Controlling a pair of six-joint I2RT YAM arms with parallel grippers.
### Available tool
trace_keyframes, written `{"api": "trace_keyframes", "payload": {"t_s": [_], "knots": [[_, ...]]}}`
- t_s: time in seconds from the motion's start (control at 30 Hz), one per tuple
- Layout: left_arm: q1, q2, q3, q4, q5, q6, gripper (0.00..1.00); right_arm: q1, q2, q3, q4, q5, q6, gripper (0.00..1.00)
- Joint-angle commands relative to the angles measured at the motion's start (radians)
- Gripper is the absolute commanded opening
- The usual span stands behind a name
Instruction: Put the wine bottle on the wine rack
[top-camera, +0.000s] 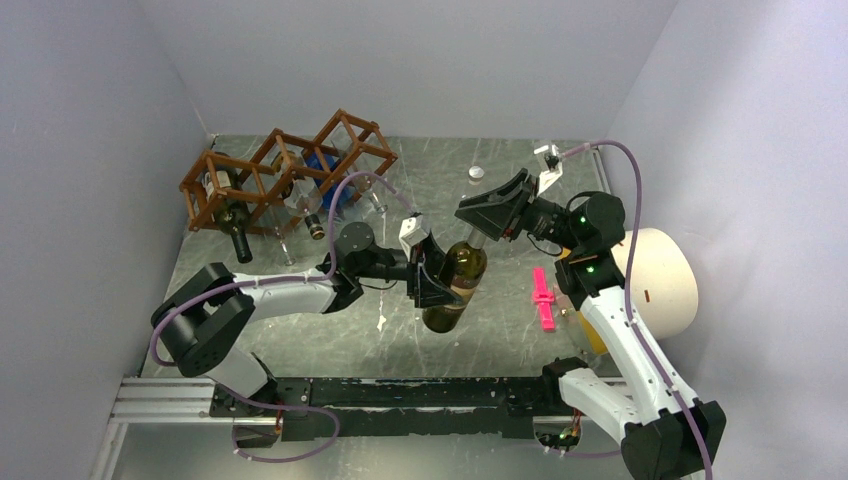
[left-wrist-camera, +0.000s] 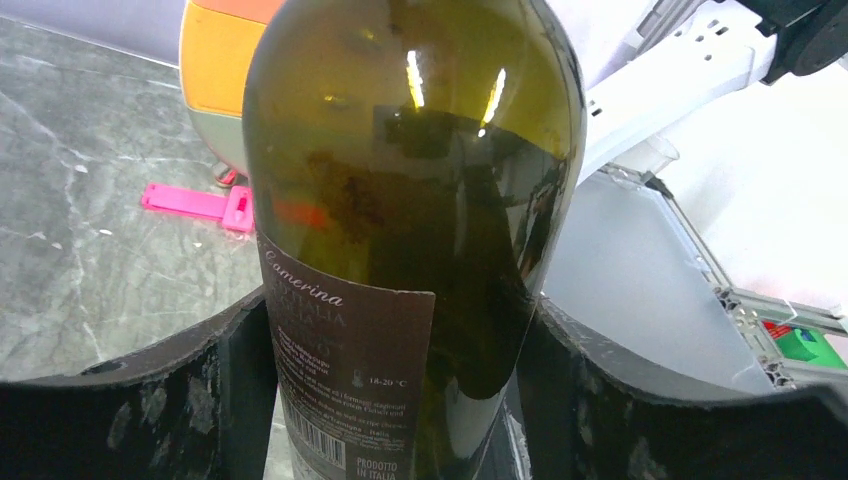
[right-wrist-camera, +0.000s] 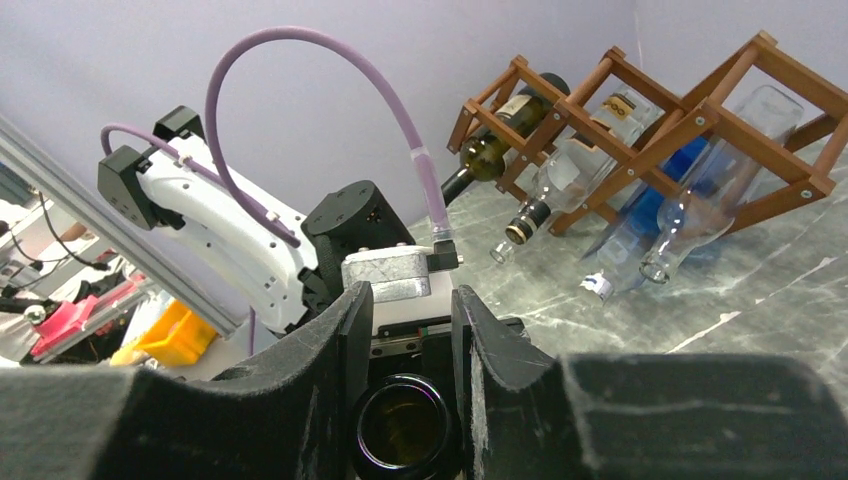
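A dark green wine bottle with a brown label hangs tilted above the middle of the table, its neck pointing up to the right. My left gripper is shut on its body, and the left wrist view shows both fingers pressed against the wine bottle. My right gripper is shut on the neck, with the bottle's open mouth between its fingers. The reddish-brown wine rack stands at the far left with several bottles lying in it, and the wine rack also shows in the right wrist view.
A pink plastic piece lies on the table right of the bottle. A large white and yellow rounded object sits by the right wall. A small cap lies at the back. Grey walls enclose the table on three sides.
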Motion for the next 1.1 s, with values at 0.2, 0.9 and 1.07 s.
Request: {"api": "trace_keyframes", "payload": {"t_s": [0.2,0.9,1.07], "knots": [[0.003,-0.061,0.052,-0.057,-0.182,0.194,0.07,0.006,-0.006,0.098,-0.292,0.101,-0.124,0.52],[0.001,-0.262,0.066,-0.467,-0.507,1.023,0.07,0.005,0.133,0.387,-0.858,0.297,-0.379,0.69],[-0.013,-0.269,0.071,-0.447,-0.582,1.219,0.07,0.005,0.149,0.418,-0.975,0.34,-0.458,0.69]]}}
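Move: The left hand, around the wine bottle's body, has the middle of the wine rack about 35 cm ahead, 35 cm to its left and 14 cm lower; the blue bottle in the rack is some 33 cm ahead and 23 cm left. The white-capped jar stands roughly 28 cm ahead and 8 cm right of that hand. From the right hand on the neck, the bottle's middle is about 5 cm back, 3 cm left and 13 cm below. The right hand opens and frees the bottle's neck, then draws off about 5 cm forward and some 4 cm down with a little drift to the right, towards the white-capped jar, while its wrist tilts. Alone on the bottle now, the left hand keeps its grip on the body and carries it about 9 cm forward and 5 cm left towards the wine rack, sinking slightly, while the wrist rolls some 50 degrees about the fingers' line and swings counter-clockwise, tipping the neck over to the right. ##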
